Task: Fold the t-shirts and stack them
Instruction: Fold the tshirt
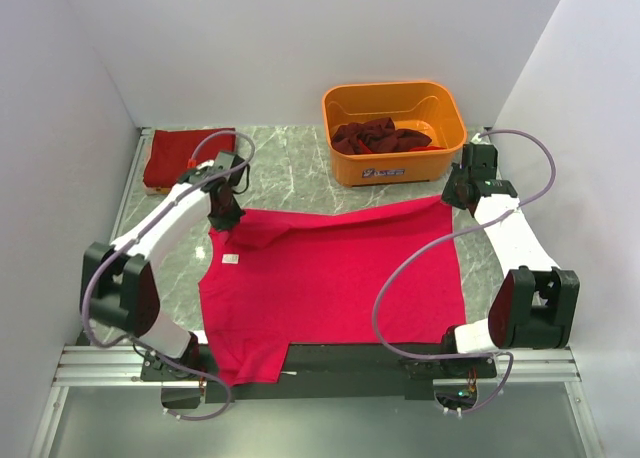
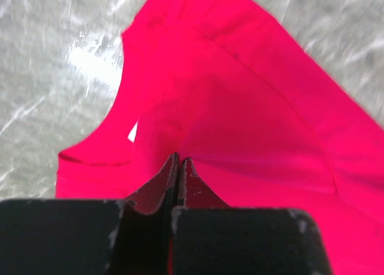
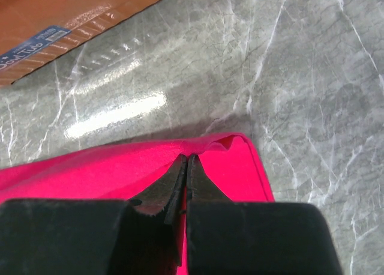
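A bright red t-shirt [image 1: 330, 283] lies spread flat on the marble table, its near edge hanging over the front. My left gripper [image 1: 224, 218] is shut on the shirt's far left corner, by the sleeve; the left wrist view shows the fingers [image 2: 180, 167] pinching red cloth [image 2: 252, 107]. My right gripper [image 1: 455, 200] is shut on the far right corner; the right wrist view shows the fingers [image 3: 187, 164] pinching the puckered hem [image 3: 234, 149]. A folded dark red shirt [image 1: 185, 156] lies at the far left. An orange tub [image 1: 395, 133] holds more dark red shirts [image 1: 378, 136].
White walls close in the table on the left, back and right. The orange tub stands just beyond the shirt's far edge; its side shows in the right wrist view [image 3: 72, 17]. Bare marble [image 1: 285, 163] lies between the folded shirt and the tub.
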You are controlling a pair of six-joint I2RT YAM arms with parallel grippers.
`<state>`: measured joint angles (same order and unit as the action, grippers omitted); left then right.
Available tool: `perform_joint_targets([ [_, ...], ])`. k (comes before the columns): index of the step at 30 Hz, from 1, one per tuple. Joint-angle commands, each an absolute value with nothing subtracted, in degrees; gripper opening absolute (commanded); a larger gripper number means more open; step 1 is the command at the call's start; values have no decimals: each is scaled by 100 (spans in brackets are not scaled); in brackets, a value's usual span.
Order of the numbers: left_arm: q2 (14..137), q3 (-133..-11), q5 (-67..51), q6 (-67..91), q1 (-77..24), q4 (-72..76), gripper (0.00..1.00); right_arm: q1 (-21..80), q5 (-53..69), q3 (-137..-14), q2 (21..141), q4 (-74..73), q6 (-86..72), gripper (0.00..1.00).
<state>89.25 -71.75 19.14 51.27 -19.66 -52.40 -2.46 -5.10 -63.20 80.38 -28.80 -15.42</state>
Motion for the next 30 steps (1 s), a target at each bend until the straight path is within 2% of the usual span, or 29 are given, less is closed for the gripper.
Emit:
perform_joint_targets([
  [1, 8298, -6926, 1530, 4975, -1995, -5344, 1, -290, -589, -6364, 7770, -2865, -1441, 0],
  [14, 8596, -6355, 1354, 4843, -1960, -5001, 1, -290, -764, -5776, 7620, -3304, -1590, 0],
  [15, 8570, -6224, 1362, 4860, -1960, -5010, 3, -273, -782, -5687, 7594, -3357, -1617, 2],
  [17, 8517, -6109, 1336, 4843, -1960, -5019, 31, -281, -809, -5355, 7533, -3349, -1749, 12],
  [18, 8508, -6074, 1362, 4860, -1960, -5062, 45, -273, -835, -5274, 7454, -3357, -1766, 31],
  [19, 8473, -6091, 1467, 4878, -1960, -5115, 67, -281, -913, -5230, 7418, -3366, -1862, 41],
  [21, 8403, -6169, 1555, 4939, -1960, -5220, 81, -272, -1010, -5186, 7252, -3401, -1898, 59],
  [22, 8350, -6213, 1599, 4948, -1960, -5238, 97, -272, -1011, -5186, 7181, -3419, -1951, 61],
  [23, 8271, -6257, 1678, 5000, -1960, -5256, 99, -264, -993, -5186, 7094, -3402, -1951, 65],
  [26, 8183, -6398, 1722, 5010, -1960, -5195, 99, -220, -599, -5142, 6655, -3218, -1846, 86],
  [30, 8235, -6539, 1618, 4940, -1960, -4800, 99, 261, -53, -5089, 6434, -2954, -1697, 88],
])
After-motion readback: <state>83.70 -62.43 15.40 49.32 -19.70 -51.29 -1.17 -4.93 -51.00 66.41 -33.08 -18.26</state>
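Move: Both hands hold the shirt's far edge a little above the table. The left's laying place is some 5 cm back and 6 cm below it; the white label is about 8 cm back, 1 cm left and 6 cm below, and the folded red stack 18 cm ahead, 12 cm left, slightly lower. The right's place is about 7 cm back and 8 cm below; the orange bin stands around 16 cm ahead and 13 cm left, roughly level with it. Back and down over the shirt, both hands carry the pinched far edge towards the robot, the right about 7 cm back and 6 down, the left about 5 back and 4 down, fingers tipping some 10 degrees further downward. Late in the descent both grippers open wide and let go of the cloth, then rise, the right by about 4 cm and the left by 2, the tilt partly undone. ##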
